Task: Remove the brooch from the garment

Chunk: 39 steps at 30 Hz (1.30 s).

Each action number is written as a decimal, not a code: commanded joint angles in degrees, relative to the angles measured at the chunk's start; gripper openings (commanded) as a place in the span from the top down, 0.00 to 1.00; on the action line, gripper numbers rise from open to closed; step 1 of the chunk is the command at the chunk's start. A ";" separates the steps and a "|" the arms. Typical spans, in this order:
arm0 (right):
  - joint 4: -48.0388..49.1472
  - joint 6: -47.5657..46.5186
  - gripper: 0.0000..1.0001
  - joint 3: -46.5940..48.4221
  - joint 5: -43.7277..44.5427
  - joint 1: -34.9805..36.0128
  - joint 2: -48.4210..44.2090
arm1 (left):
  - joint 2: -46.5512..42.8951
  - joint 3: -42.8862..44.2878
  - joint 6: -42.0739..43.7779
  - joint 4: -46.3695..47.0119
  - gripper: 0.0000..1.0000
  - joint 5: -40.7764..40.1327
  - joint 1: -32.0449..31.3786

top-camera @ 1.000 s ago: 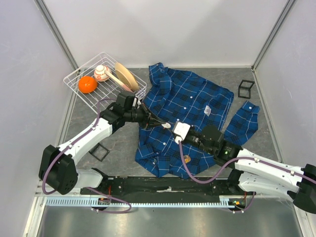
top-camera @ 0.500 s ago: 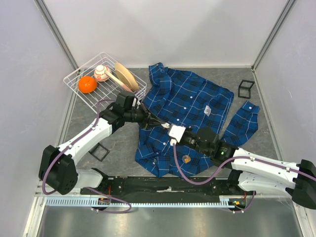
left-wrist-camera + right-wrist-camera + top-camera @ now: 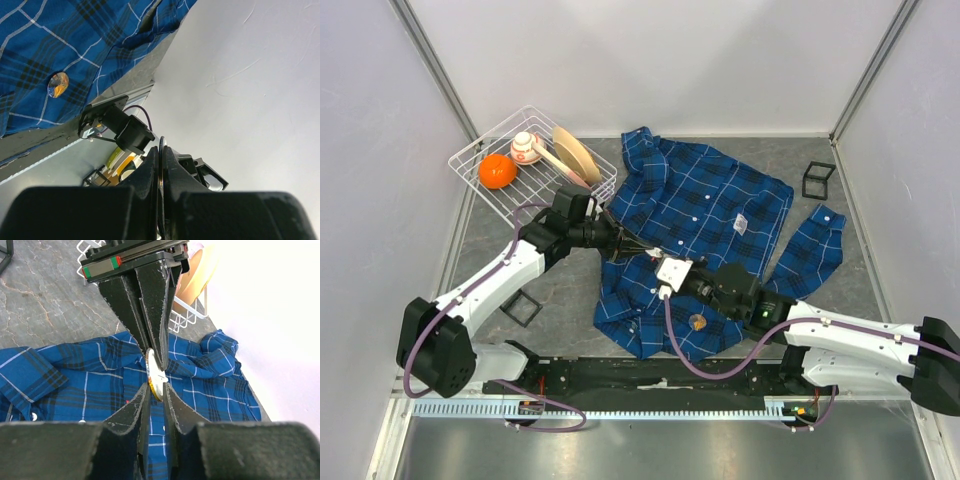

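The garment [image 3: 710, 200] lies spread on the grey table, a blue plaid shirt, and fills the lower part of the right wrist view [image 3: 75, 375]. Over its left edge a round white brooch [image 3: 156, 374] with a yellow-orange rim stands on edge. My left gripper [image 3: 642, 252] is shut on its upper part [image 3: 156, 352]; in the left wrist view [image 3: 161, 150] the disc shows only as a thin edge. My right gripper [image 3: 156, 390] pinches its lower rim from the opposite side [image 3: 658, 262]. I cannot tell if it is still pinned. A second small orange disc [image 3: 698, 321] sits on the shirt's lower front [image 3: 58, 84].
A white wire basket [image 3: 470, 150] at the back left holds an orange [image 3: 497, 171], a small cup and wooden plates. Black cube frames stand at the right [image 3: 818, 178] and by the left arm [image 3: 520, 308]. Walls close in on three sides.
My right gripper has shifted only slightly beside the left gripper, and its jaws have narrowed onto the brooch. The left arm has stayed put.
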 commanded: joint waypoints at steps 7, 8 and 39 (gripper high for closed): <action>5.42 0.26 0.97 -0.51 3.76 0.74 0.47 | -2.49 -1.21 -2.35 1.52 0.98 1.46 -0.23; 5.51 0.52 1.00 -0.52 4.46 0.83 0.47 | -3.02 -1.83 -2.26 2.76 0.98 1.11 -0.23; 40.56 78.65 1.00 1.15 -22.09 -79.22 32.97 | 4.87 6.16 39.67 12.52 0.33 15.69 6.45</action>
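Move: The brooch is between the two grippers: about 2 cm to the right of the left hand and roughly 1 cm below it, and some 1 cm ahead and 1 cm to the left of the right hand. About 20 cm below the right hand, the round badge lies some 14 cm back and 9 cm right, the white label about 8 cm ahead and 19 cm right, and the black frame roughly 20 cm ahead and 38 cm right. The right fingers close on the brooch's edge while the left hand still pinches it; then the left opens and lets go, easing a few centimetres forward and left, its wrist tipping up. Keeping its pinch, the right hand sweeps about 40 cm right and forward, sinking some 10 cm over the garment towards the black frame, its wrist swinging clockwise and rolling. ##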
